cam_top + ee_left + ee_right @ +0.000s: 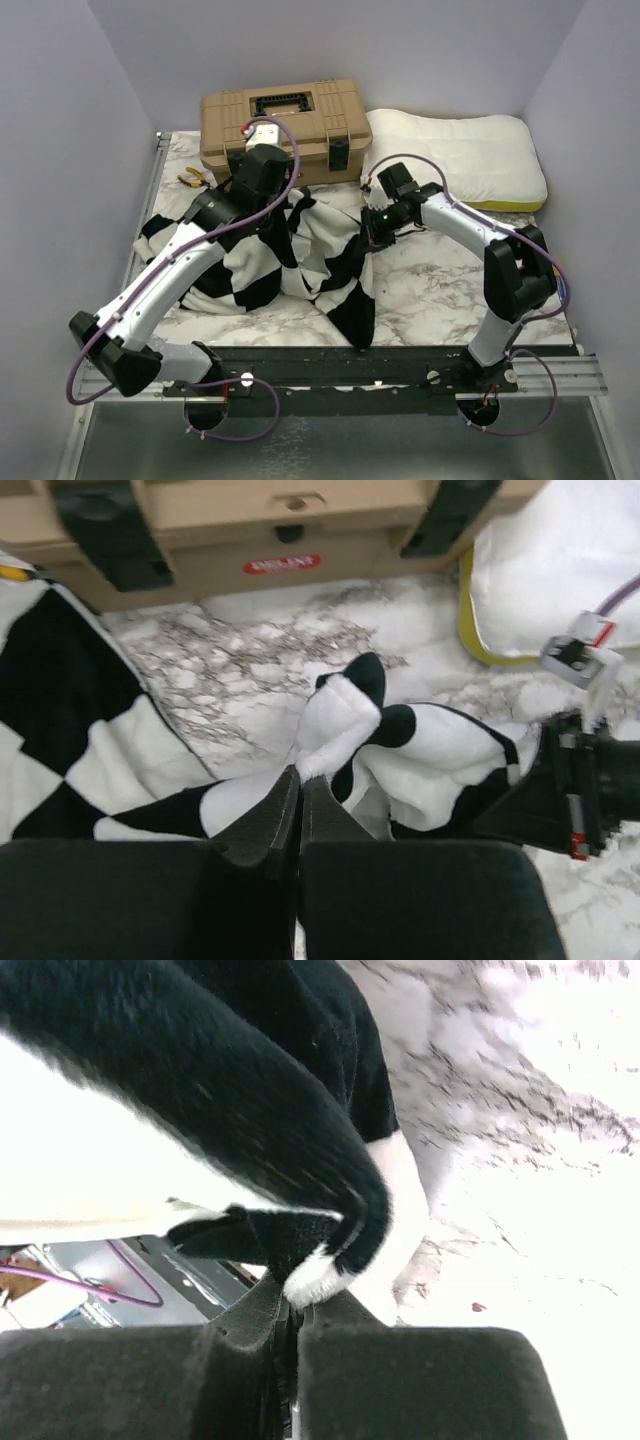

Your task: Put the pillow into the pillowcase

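The black-and-cream checkered pillowcase [290, 260] lies crumpled across the marble table between both arms. My left gripper [290, 205] is shut on a white fold of the pillowcase [335, 725] near the toolbox; its fingers [265, 820] pinch the fabric at their tips. My right gripper [372, 238] is shut on the pillowcase's right edge [330, 1260], a black-and-white fold pinched at its fingers [345, 1310]. The white pillow [460, 155] with a yellow edge strip lies at the back right, behind the right gripper. In the left wrist view the pillow [560, 550] is at top right.
A tan toolbox [285, 125] stands at the back centre, left of the pillow. Yellow-handled pliers [195, 177] lie by its left front corner. Part of the pillowcase hangs over the table's front edge [355, 335]. Walls enclose the table on three sides.
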`<state>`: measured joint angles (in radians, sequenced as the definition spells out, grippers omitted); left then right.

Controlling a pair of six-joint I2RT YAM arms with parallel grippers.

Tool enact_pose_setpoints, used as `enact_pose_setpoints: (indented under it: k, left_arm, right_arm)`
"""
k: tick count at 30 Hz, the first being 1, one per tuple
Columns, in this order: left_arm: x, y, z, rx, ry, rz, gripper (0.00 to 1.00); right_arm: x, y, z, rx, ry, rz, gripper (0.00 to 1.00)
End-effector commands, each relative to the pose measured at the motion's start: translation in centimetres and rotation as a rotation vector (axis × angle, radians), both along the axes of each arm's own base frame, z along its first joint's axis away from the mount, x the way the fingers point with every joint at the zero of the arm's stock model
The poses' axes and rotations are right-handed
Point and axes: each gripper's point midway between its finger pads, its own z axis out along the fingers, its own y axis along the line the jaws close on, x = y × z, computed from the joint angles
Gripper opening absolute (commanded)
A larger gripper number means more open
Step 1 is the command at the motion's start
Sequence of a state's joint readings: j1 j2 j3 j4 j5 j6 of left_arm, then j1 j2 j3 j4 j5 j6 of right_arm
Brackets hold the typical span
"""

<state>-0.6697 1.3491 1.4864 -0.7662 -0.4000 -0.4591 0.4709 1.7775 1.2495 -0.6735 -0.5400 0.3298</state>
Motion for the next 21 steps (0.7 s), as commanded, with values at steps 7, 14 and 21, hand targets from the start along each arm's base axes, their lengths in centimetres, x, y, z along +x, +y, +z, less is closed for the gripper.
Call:
enact_pose_setpoints:
  k: [7,14,21]
  left_arm:
    - [0.7,5.8,5.3,0.135,-0.178,0.189,0.00]
    - [4.5,1.9,7.4,0.151,-0.192,0.098,0.00]
    - [6.2,-2.1,4.4,0.102,-0.105,-0.006,0.00]
  right_arm:
    - [-4.7,-0.4,10.3,0.137,0.006,0.023,0.00]
    - [-11.4,0.5,15.7,0.402,0.232,0.146,0.00]
    - [-8.1,-2.1,12.6,0.137,0.089,0.066,0.53]
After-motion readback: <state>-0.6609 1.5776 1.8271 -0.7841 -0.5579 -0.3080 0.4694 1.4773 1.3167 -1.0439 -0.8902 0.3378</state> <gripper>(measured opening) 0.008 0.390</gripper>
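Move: In front of the left hand, roughly 14 cm on and 18 cm lower, is the toolbox's middle; the pillow is some 13 cm ahead, 38 cm right and 25 cm below that hand. The pillowcase, already pinched in both hands, has its loose near end about 16 cm back, 4 cm left and 7 cm below the right hand; from there the pillow lies 18 cm ahead, 22 cm right and slightly lower. Lifting its pinched bit of pillowcase some 14 cm, the right hand then also draws it back about 10 cm, rolling nearly 20 degrees with its left side rising, and starts opening its fingers at the end. The left hand, keeping its grip, rises about 5 cm and swings left, then comes back right while reaching some 6 cm forward, over the table before the toolbox. ##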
